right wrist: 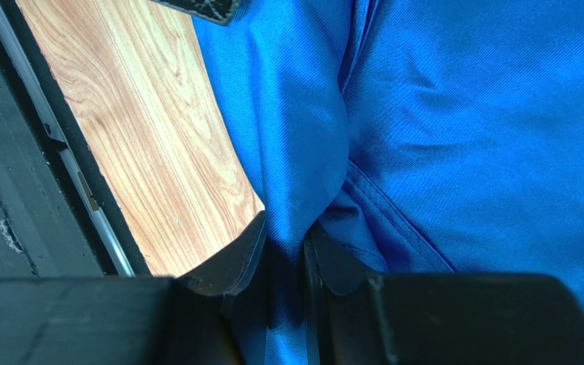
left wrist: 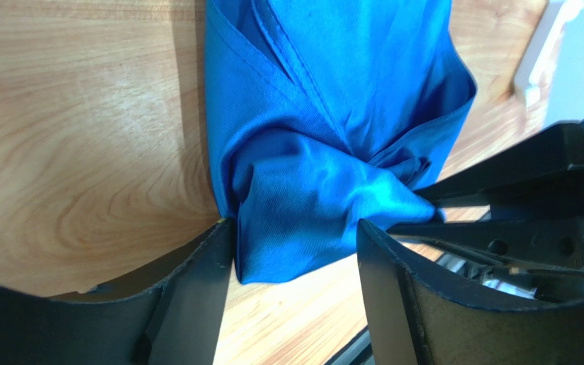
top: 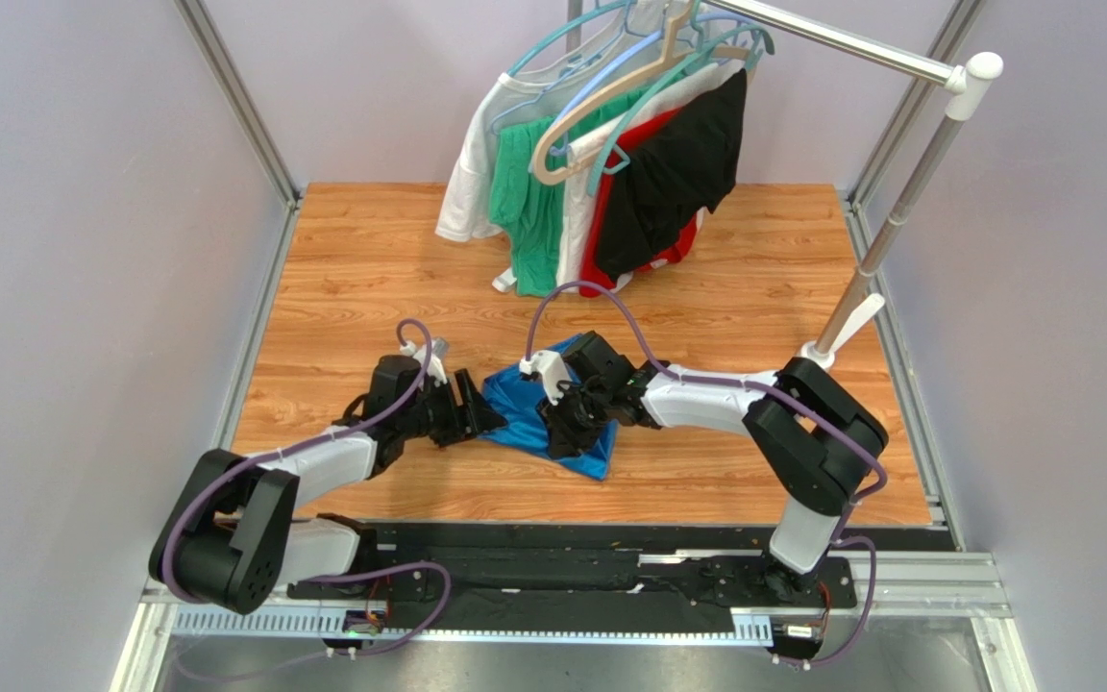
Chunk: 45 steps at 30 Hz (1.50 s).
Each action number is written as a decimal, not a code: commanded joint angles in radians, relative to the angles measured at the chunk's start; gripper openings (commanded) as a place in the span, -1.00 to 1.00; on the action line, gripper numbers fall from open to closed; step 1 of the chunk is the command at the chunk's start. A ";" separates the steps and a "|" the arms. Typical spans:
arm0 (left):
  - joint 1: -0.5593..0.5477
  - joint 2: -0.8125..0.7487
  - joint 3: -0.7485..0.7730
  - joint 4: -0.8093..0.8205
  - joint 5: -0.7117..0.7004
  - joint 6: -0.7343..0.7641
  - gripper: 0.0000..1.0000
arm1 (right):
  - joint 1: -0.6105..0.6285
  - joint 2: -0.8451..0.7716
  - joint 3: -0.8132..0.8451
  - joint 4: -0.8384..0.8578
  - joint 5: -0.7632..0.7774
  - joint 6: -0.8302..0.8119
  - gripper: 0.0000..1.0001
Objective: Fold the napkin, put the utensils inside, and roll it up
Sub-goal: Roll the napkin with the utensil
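The royal-blue napkin (top: 523, 411) lies bunched on the wooden table between the two arms. My left gripper (top: 480, 411) is at its left end. In the left wrist view the left gripper (left wrist: 295, 228) stands open, and a loose corner of the napkin (left wrist: 325, 137) hangs between the jaws, brushing the left finger (left wrist: 207, 266). My right gripper (top: 570, 428) is at the napkin's near right side. In the right wrist view the right gripper (right wrist: 285, 228) is shut on a raised fold of the napkin (right wrist: 485, 137). No utensils are in view.
A clothes rack with green, white, red and black garments on hangers (top: 617, 159) stands at the back, its slanted pole (top: 877, 245) at the right. A black rail (top: 588, 541) runs along the table's near edge. The right arm's fingers (left wrist: 501, 228) sit close to my left gripper.
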 commanded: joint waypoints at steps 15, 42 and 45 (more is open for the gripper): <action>0.000 0.008 0.028 -0.037 -0.026 0.049 -0.38 | 0.006 0.066 -0.019 -0.104 0.036 -0.011 -0.57; 0.000 0.084 0.146 -0.219 0.020 0.063 -0.46 | 0.368 -0.083 0.001 0.196 0.768 -0.098 0.42; 0.000 0.084 0.150 -0.218 0.020 0.071 -0.46 | 0.365 -0.037 0.015 0.242 0.758 -0.132 0.42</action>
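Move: Between the left hand's open fingers, about 1 cm to its right and 1 cm below, sits the napkin's bunched left end; the far corner is about 11 cm ahead and 12 cm right. The right hand still pinches the napkin's rolled near edge at its fingertips. From the right hand, the left end lies roughly 3 cm ahead and 9 cm left, the near right corner 4 cm back and 6 cm right, and the far corner 14 cm ahead and 2 cm right. Closing its fingers on the napkin's left end, the left hand stays nearly in place, sinking only about 1 cm, and keeps its pinch. The right hand then opens, lets go of the near edge and rises about 5 cm, jogging briefly forward and right before swinging left towards the left hand and back, while its fingers tip some 35 degrees to point more forward. ##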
